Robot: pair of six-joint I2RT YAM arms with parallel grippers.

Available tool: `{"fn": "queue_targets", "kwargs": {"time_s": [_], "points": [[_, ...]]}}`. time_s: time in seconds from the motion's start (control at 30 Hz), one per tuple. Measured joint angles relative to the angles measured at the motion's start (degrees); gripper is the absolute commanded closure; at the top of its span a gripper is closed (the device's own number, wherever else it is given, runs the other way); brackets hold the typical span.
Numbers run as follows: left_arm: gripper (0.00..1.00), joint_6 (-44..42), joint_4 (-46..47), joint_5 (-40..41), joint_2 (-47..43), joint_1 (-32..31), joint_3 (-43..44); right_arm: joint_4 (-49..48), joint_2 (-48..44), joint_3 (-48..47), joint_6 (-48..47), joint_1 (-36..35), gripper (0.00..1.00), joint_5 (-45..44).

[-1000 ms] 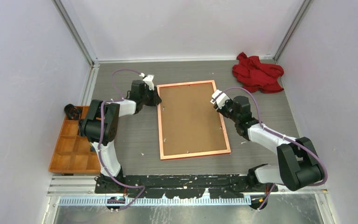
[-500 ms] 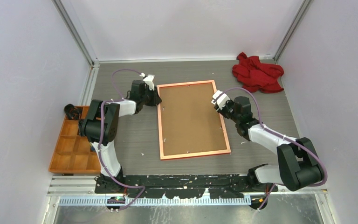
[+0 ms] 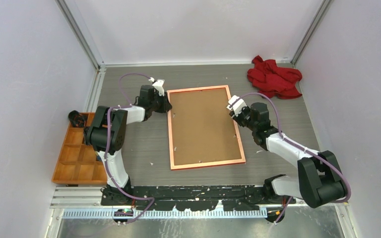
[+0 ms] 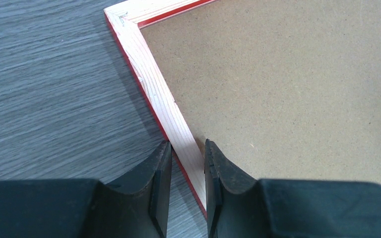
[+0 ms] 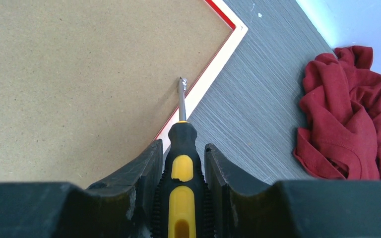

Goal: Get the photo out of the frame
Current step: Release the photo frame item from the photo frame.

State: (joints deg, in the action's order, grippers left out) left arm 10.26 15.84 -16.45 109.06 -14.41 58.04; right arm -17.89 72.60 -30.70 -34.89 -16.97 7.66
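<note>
The frame (image 3: 170,134) lies face down in the middle of the table, its pale back rim (image 4: 154,84) edged in red. A brown backing board (image 3: 203,126) fills it and hides the photo. My left gripper (image 3: 165,105) is at the frame's far left corner. In the left wrist view its jaws (image 4: 187,163) are shut on the left rail. My right gripper (image 3: 236,112) is at the right rail near the far corner, shut on a black-and-yellow screwdriver (image 5: 182,168). The screwdriver's tip (image 5: 182,81) touches a small metal tab at the board's edge, beside the rail (image 5: 213,64).
A crumpled red cloth (image 3: 274,77) lies at the back right, close to the frame's far right corner (image 5: 349,109). An orange compartment tray (image 3: 77,153) sits at the left edge with a small black object (image 3: 77,119) behind it. Walls enclose three sides.
The right wrist has edged slightly to the right along the frame's right rail, still with the screwdriver. The left arm and the frame have not moved.
</note>
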Motion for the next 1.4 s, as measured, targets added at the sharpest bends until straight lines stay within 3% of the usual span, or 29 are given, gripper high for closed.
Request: {"fn": "queue_targets", "kwargs": {"time_s": [0.8,1.0,1.4], "points": [[1.0,0.0,0.0,0.0,0.0,0.0,0.0,11.2,-10.1,-1.4,2.4,4.1,0.99,7.4],[0.99,-0.1,0.0,0.0,0.0,0.0,0.0,22.8,-16.6,-4.5,-0.8,3.9,0.99,10.0],[0.99,-0.1,0.0,0.0,0.0,0.0,0.0,56.0,-36.8,-10.0,-5.3,0.9,0.99,11.1]]}}
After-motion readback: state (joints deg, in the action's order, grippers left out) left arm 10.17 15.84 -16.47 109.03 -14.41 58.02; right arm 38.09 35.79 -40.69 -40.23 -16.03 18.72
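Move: At the photo frame's right side, the near clip that the screwdriver is taken to lies about 5 cm back from the right hand, 3 cm to its left and 8 cm below. The far clip, beside the driver's tip, is some 9 cm ahead and 4 cm left of the hand; the bottom clip is about 18 cm back and 16 cm left. From the left hand the near clip lies roughly 13 cm back, 28 cm right and about level. Keeping its grip on the screwdriver, the right hand eases up and slightly back, bringing the tip away from the far clip, then sweeps back much faster, some 14 cm in all and about 7 cm higher, carrying the tip along the right rail towards the near clip. The wrist turns about 10 degrees counter-clockwise and tips a little down. The left hand stays, still pinching the left rail. ##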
